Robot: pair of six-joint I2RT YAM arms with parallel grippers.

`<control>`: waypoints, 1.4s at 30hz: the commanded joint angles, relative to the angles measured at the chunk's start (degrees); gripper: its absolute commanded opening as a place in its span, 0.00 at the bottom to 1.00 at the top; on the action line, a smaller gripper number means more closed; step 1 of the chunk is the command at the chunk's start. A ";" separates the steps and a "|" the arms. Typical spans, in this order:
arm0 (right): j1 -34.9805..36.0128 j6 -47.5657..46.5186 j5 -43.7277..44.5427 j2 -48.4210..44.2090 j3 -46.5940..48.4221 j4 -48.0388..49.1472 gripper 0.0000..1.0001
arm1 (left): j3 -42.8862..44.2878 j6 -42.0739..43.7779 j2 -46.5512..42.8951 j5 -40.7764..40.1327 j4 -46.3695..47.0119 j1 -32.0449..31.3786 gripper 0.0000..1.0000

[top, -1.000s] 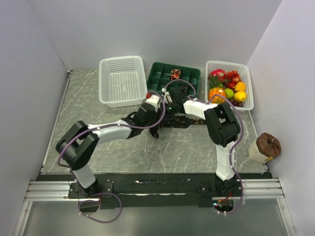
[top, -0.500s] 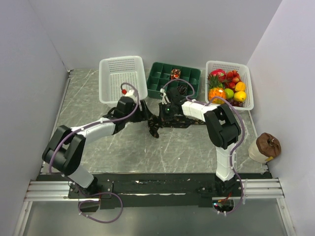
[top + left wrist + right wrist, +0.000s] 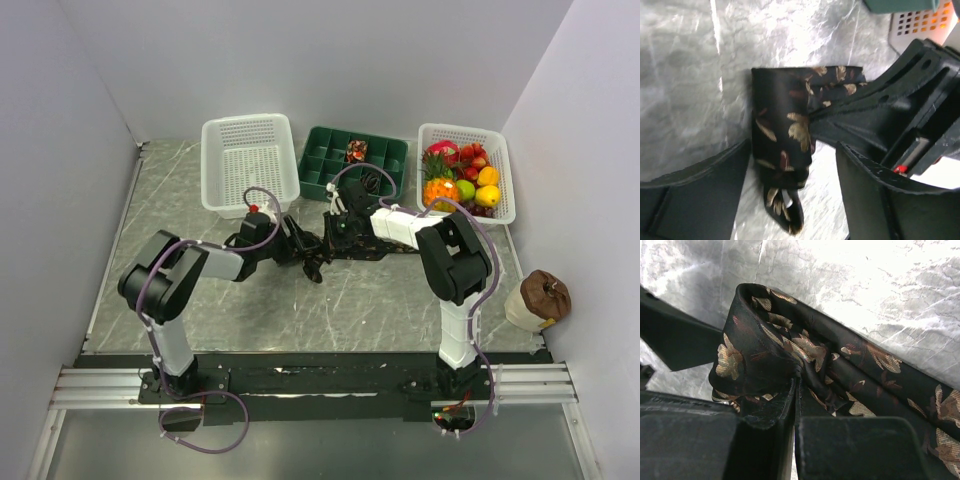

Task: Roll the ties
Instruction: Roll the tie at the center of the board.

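Observation:
A black-brown tie (image 3: 782,135) with tan leaf specks lies on the marble table, its near end folded into a loose loop and its tail trailing right (image 3: 375,252). My right gripper (image 3: 797,385) is shut on the fold of the tie (image 3: 765,355), pinching the fabric between its pads. My left gripper (image 3: 790,200) stands open, its fingers (image 3: 695,200) either side of the tie's folded end without touching it. From above, both grippers meet at the tie (image 3: 318,262), left gripper (image 3: 298,250) and right gripper (image 3: 328,240). A small reddish coil (image 3: 356,150) sits in the green tray.
At the back stand a white empty basket (image 3: 250,190), a green compartment tray (image 3: 325,160) and a white basket of fruit (image 3: 500,205). A brown and cream object (image 3: 540,297) sits at the right edge. Purple cables loop over both arms.
My left gripper has opened wider, drawn off to the left and come back low beside the tie's folded end. The right gripper has kept its hold in place.

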 commanded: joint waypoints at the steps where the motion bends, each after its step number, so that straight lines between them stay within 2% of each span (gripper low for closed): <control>1: 0.58 -0.52 2.29 0.60 -2.71 -5.28 0.06 | 0.70 -4.60 4.46 1.45 8.79 -0.03 0.70; 6: 0.41 -0.17 1.59 0.86 -2.72 -4.49 0.06 | -0.17 -6.45 7.01 -2.06 12.22 -0.20 0.57; 7: 0.50 -0.17 1.67 0.95 -2.54 -4.40 0.06 | -0.26 -6.63 7.71 -2.42 13.62 -0.29 0.49; 9: 0.50 -0.34 1.67 1.03 -1.75 -4.66 0.07 | -0.88 -7.68 8.16 -3.03 15.38 -0.38 0.41; 10: 0.50 -0.43 1.76 1.03 -1.40 -4.84 0.07 | -1.05 -7.95 8.33 -3.39 16.78 -0.29 0.28; 12: 0.41 -0.26 1.85 0.43 -0.78 -4.75 0.08 | -1.41 -8.82 8.42 -4.26 17.50 -0.38 0.14; 13: 0.15 0.01 1.76 -0.10 -0.69 -4.58 0.08 | -1.58 -8.92 8.34 -4.53 17.85 -0.38 0.04; 14: -0.12 0.36 2.11 -0.80 -1.13 -4.05 0.08 | -1.76 -8.92 8.16 -4.62 17.76 -0.38 0.01; 20: -3.63 2.12 3.60 -10.55 -4.82 0.61 0.10 | -3.25 -8.22 6.23 -5.59 17.33 -0.03 0.01; 23: -4.60 1.51 4.92 -11.62 -4.56 -0.09 0.10 | -3.60 -7.43 4.74 -5.67 15.75 0.41 0.01; 36: -3.90 0.71 5.98 -3.54 -2.72 -2.64 0.10 | -2.73 -6.29 0.17 -5.41 9.51 2.17 0.01; 42: -0.91 0.36 6.78 0.68 1.06 -4.31 0.09 | -0.09 -1.98 -3.96 -8.66 -0.41 2.26 0.01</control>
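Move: The rolled end of the tie lies right before my open left fingers, about 2 cm ahead, 2 cm to the right and 2 cm below; its loose tail hangs back some 5 cm from that hand and 3 cm to the right. My shut right fingers rest on the tie, with the roll about 5 cm to their left and the flat strip I go for 5 cm to their right. The green tray's middle is some 20 cm ahead of my right hand and 4 cm right. My left hand eases about 2 cm forward and slightly down around the tie roll and closes its fingers, pinching it, then draws left about 3 cm, turning some 10 degrees counter-clockwise. Once that pinch is made, my right hand, fingers staying shut, lifts off beside the roll, arcs some 5 cm right along the tie and comes back down, fingertips on the strip. ##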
